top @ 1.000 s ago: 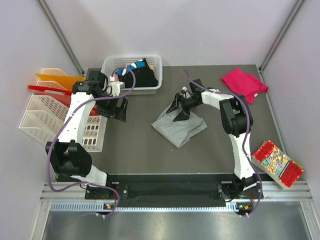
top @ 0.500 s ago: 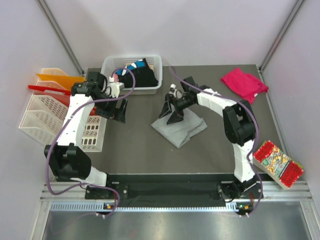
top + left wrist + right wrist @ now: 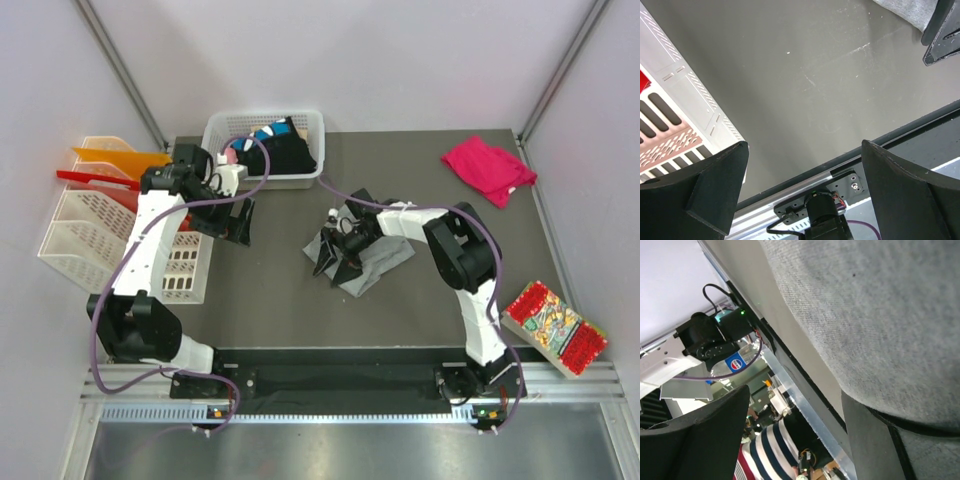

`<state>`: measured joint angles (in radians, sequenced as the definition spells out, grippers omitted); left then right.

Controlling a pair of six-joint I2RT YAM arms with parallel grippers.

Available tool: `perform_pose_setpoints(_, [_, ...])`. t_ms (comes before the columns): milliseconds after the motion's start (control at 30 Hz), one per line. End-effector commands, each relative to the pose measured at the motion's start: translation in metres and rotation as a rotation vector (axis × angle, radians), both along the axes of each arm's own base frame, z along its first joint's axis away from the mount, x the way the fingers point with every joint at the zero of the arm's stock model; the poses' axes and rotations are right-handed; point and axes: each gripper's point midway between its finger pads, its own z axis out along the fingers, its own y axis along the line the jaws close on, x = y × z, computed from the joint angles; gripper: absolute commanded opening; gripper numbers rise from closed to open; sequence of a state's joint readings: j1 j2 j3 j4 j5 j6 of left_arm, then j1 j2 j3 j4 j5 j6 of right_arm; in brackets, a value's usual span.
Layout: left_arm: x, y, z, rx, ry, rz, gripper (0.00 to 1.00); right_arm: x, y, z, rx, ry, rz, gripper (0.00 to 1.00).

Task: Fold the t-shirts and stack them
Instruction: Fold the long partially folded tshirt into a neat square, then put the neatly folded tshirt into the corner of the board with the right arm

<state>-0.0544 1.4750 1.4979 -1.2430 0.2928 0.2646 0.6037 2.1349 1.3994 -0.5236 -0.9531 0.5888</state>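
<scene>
A folded light grey t-shirt (image 3: 375, 255) lies mid-table. My right gripper (image 3: 335, 252) is low over its left edge, jaws open. In the right wrist view the grey cloth (image 3: 880, 315) fills the upper right and rests against the right finger (image 3: 880, 445); the gap of that gripper (image 3: 795, 392) holds nothing. A magenta t-shirt (image 3: 488, 168) lies crumpled at the far right. Black t-shirts with blue-white patches (image 3: 280, 150) fill the white basket (image 3: 222, 128). My left gripper (image 3: 240, 222) hangs open over bare table left of the grey shirt, empty (image 3: 804, 145).
White slotted racks (image 3: 100, 220) with red and orange files stand along the left edge, one close beside my left gripper (image 3: 675, 120). A red patterned snack packet (image 3: 555, 328) sits off the table's right near corner. The table's near edge is a black rail (image 3: 340, 358).
My right gripper has swung from the far side of the grey shirt down to its left near edge and opened a little wider. The left arm has stayed put.
</scene>
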Motion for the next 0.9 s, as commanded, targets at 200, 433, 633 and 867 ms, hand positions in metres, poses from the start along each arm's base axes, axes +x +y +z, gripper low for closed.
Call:
perform_pose_setpoints(200, [-0.008,0.002,0.016,0.014,-0.055,-0.012,0.99,0.026,0.001,0.048,0.059,-0.151,0.037,0.74])
perform_pose_setpoints(433, [-0.009,-0.001,0.022,-0.007,-0.058,-0.018,0.99,0.120,-0.081,0.076,0.003,-0.284,-0.243,0.75])
perform_pose_setpoints(633, [-0.012,-0.005,0.019,-0.026,-0.030,-0.039,0.99,0.162,-0.158,0.038,-0.203,-0.362,-0.366,0.75])
perform_pose_setpoints(867, [0.001,-0.048,0.000,0.009,-0.001,-0.154,0.99,0.185,-0.175,0.006,-0.220,-0.362,-0.385,0.75])
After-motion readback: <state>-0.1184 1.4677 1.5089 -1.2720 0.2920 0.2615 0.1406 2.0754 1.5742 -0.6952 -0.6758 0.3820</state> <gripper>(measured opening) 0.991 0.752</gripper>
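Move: My right hand sits low at the middle of the folded grey t-shirt's near-left edge, so the t-shirt's middle lies about 6 cm ahead, 8 cm to my right and 3 cm below. The white basket stands some 30 cm ahead and 14 cm left of that hand, the pink shirt roughly 25 cm ahead and 39 cm right. For my left hand, the t-shirt is about 28 cm right, 3 cm ahead and 17 cm lower. I lift my right hand off the t-shirt's near-left edge and carry it over the shirt's far half, first up some 5 cm and forward, then sweeping right and sinking again just beyond the far-right edge, about 17 cm forward and 17 cm right in all. My wrist swings roughly 25 degrees clockwise and tips up as I go; my fingers stay open. ##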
